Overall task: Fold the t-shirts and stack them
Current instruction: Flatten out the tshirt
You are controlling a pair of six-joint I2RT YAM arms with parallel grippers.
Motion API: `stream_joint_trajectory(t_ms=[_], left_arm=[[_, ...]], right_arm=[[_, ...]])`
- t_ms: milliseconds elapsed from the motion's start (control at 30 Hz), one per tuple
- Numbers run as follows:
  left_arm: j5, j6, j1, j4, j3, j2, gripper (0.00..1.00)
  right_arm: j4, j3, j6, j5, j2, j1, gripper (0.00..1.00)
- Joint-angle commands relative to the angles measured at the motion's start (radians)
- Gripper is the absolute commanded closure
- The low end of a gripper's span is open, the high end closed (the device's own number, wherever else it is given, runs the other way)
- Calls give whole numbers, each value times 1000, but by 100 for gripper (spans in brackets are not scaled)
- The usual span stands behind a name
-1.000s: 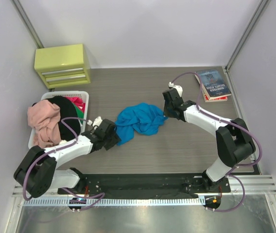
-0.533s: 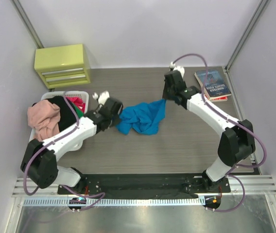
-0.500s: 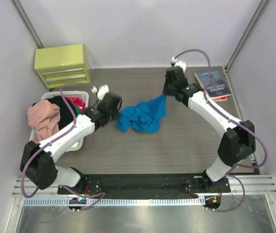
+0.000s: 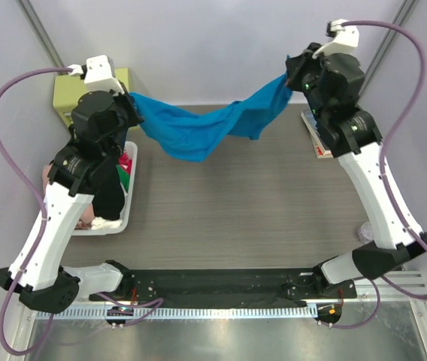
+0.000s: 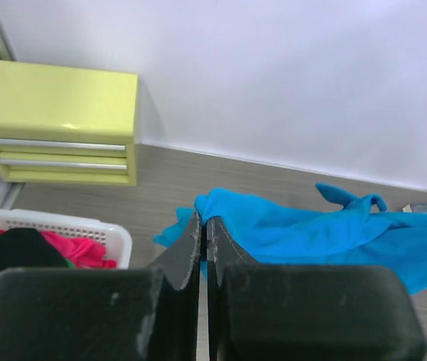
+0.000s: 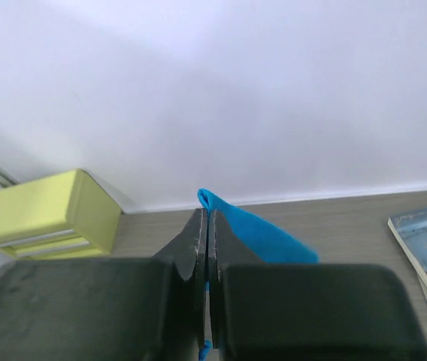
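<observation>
The turquoise-blue t-shirt hangs stretched in the air between both raised arms, sagging in the middle above the table. My left gripper is shut on its left end; in the left wrist view the cloth bunches at the closed tips. My right gripper is shut on its right end, and the blue cloth pokes out past the closed tips. Other t-shirts, pink, black and red, lie heaped in the white basket.
A yellow-green drawer unit stands at the back left behind the left arm. Books lie at the back right under the right arm. The basket sits below the left gripper.
Both arms have risen high and spread apart, lifting the blue t-shirt off the table and stretching it out. The left gripper closed on the shirt's edge about a second ago.
</observation>
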Motion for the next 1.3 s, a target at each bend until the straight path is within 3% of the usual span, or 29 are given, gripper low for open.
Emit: stream_joint_trajectory(t_ms=[0, 167, 267, 400, 567, 667, 733, 800, 867, 900, 967, 1100, 1267], left_arm=[[2, 2, 1, -111, 24, -54, 100], [155, -161, 1, -274, -93, -65, 100], [308, -294, -1, -258, -289, -85, 100], [322, -445, -30, -218, -618, -151, 100], [324, -583, -70, -231, -768, -194, 98], [304, -591, -95, -248, -756, -140, 86], [269, -591, -98, -290, -710, -81, 56], [232, -597, -98, -352, -650, -53, 28], [223, -618, -98, -417, -609, -48, 20], [232, -646, -101, -482, -575, -60, 17], [238, -699, -114, -536, -564, -131, 14], [244, -882, -183, -564, -697, -257, 7], [212, -980, -237, -590, -764, -292, 7]], right_arm=[[32, -89, 7, 28, -148, 3, 99], [-85, -290, 83, 120, -260, 3, 99], [-173, -474, 154, 88, -346, 3, 99], [-275, -808, 287, -20, -491, 3, 99], [-515, -991, 476, -61, -631, 3, 99], [-635, -1039, 513, -98, -625, 3, 83], [-707, -1024, 510, -96, -607, 1, 56], [-746, -946, 470, -71, -567, 3, 22], [-764, -854, 412, -15, -523, 3, 12], [-772, -758, 386, -6, -465, 3, 1], [-769, -673, 353, 8, -409, 3, 0], [-558, -623, 294, -73, -286, 39, 0], [-367, -577, 258, 15, -23, 226, 1]])
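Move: About 45 cm beneath the left hand and some 12 cm back and 23 cm to its right is the middle of the bare table patch where the held t-shirt is to be laid. From that hand the laundry basket lies about 16 cm left and 4 cm back, the yellow cabinet 15 cm left and 14 cm ahead. From the right hand, the patch lies about 20 cm back, 8 cm left and 47 cm below; the books are some 7 cm ahead and 15 cm right. Swinging the t-shirt down and back onto the table, both hands sink some 35 cm while drawing back, the right about 24 cm and the left 12, and tip their fingers 50 to 60 degrees downward. Near the bottom both open wide and let go of the cloth; then they rise a few centimetres, the right going forward about 10 cm over the shirt, the left back another 6. ##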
